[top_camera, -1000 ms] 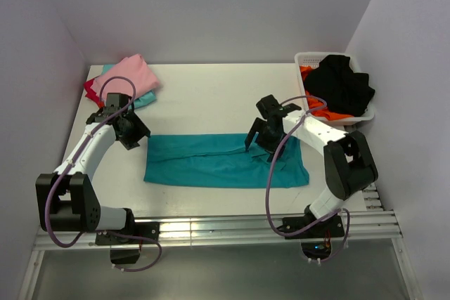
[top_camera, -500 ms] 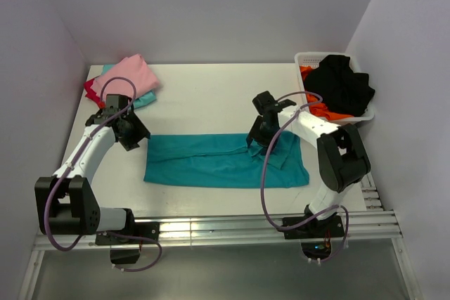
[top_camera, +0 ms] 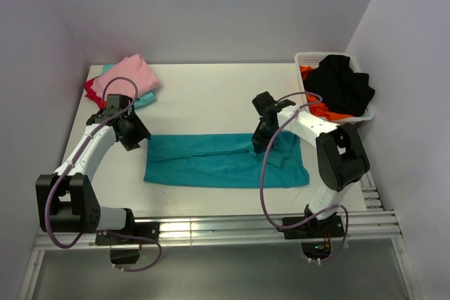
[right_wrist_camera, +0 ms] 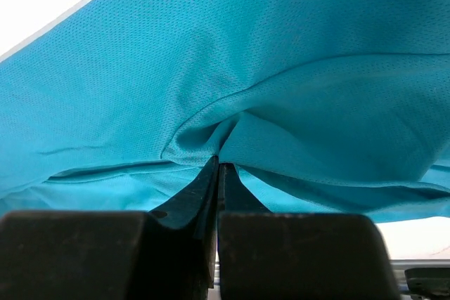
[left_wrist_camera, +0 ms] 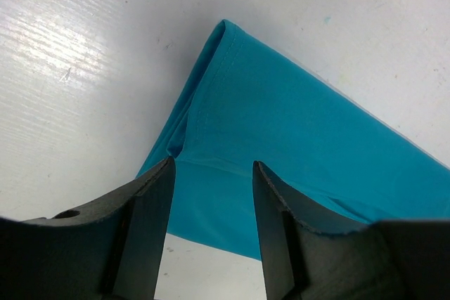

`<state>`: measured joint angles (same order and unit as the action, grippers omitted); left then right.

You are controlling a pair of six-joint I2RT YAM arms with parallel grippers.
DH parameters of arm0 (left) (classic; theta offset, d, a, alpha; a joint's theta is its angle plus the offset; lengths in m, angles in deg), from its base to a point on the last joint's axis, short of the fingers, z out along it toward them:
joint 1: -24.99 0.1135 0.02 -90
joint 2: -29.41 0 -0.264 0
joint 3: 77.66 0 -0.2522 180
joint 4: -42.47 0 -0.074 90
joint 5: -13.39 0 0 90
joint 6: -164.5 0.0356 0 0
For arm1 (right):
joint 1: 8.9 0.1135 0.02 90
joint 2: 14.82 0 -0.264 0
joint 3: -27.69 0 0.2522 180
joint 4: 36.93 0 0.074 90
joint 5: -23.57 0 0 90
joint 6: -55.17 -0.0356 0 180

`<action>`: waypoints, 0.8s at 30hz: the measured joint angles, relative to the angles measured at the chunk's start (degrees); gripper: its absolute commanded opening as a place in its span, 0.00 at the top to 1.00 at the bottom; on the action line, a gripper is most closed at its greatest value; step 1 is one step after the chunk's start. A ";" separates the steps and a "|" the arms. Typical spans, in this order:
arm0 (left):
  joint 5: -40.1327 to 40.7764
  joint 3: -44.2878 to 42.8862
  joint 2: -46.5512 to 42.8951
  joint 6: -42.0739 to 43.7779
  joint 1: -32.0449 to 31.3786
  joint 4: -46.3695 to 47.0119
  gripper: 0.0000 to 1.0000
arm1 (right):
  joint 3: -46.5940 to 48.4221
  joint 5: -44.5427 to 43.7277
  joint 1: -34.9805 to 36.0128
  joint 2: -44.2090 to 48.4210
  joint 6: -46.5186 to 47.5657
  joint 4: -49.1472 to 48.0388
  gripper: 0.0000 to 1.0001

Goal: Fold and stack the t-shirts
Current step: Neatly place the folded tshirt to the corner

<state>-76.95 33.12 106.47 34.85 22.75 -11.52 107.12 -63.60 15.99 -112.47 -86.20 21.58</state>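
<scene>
The teal t-shirt (top_camera: 211, 161) lies as a long folded strip across the middle of the table. My right gripper (top_camera: 258, 145) is down by its lengthwise fold, right of centre. In the right wrist view the gripper (right_wrist_camera: 219, 162) is shut on a pinched ridge of the teal mesh cloth (right_wrist_camera: 246, 54). My left gripper (top_camera: 135, 136) hovers at the strip's upper left corner. It is open (left_wrist_camera: 212, 168), with the corner of the shirt (left_wrist_camera: 281, 124) just beyond its fingertips and nothing between them. Folded pink (top_camera: 131, 75), red (top_camera: 91, 91) and lighter teal (top_camera: 145, 100) t-shirts are stacked at the back left.
A white mesh basket (top_camera: 307, 57) at the back right holds black cloth (top_camera: 343, 83) and orange cloth (top_camera: 327, 112). Walls close in the table at the back and both sides. A metal rail (top_camera: 211, 228) runs along the near edge by the arm bases.
My right gripper has dropped onto the teal t-shirt and gone from open to shut, pinching up a ridge of cloth. The left arm has not moved.
</scene>
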 measured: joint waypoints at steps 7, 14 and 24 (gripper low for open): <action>-0.52 0.00 1.44 0.07 0.00 0.20 0.46 | -0.26 -0.20 0.26 1.18 -0.26 1.09 1.00; -1.03 0.00 2.10 0.09 0.00 0.70 0.46 | -4.83 1.62 4.17 7.06 -2.25 2.32 0.85; -1.38 -0.07 3.89 0.09 0.00 1.33 0.47 | -9.31 3.32 9.46 6.78 -2.80 5.22 0.07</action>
<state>-78.32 33.05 110.36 34.93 22.75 -10.19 97.81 -60.27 25.45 -105.69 -89.00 26.81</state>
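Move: The right hand, low on the teal t-shirt, already pinches the edge of its upper fold. It is taking this towards the shirt's near edge, some 11 cm straight back. The shirt's far edge is about 6 cm straight ahead. The basket stands roughly 22 cm ahead and 25 cm to the right. From the left hand, that stretch of near edge lies about 35 cm right, 13 cm back and 6 cm below. Still pinching the upper fold's edge, the right hand drags the cloth back towards the robot, rising about 1 cm and drifting slightly left. Partway along, its fingers open wide and let go, while it runs on and sinks again to the shirt's near edge, about 9 cm back in all, fingertips tipping some 10 degrees towards the base. ##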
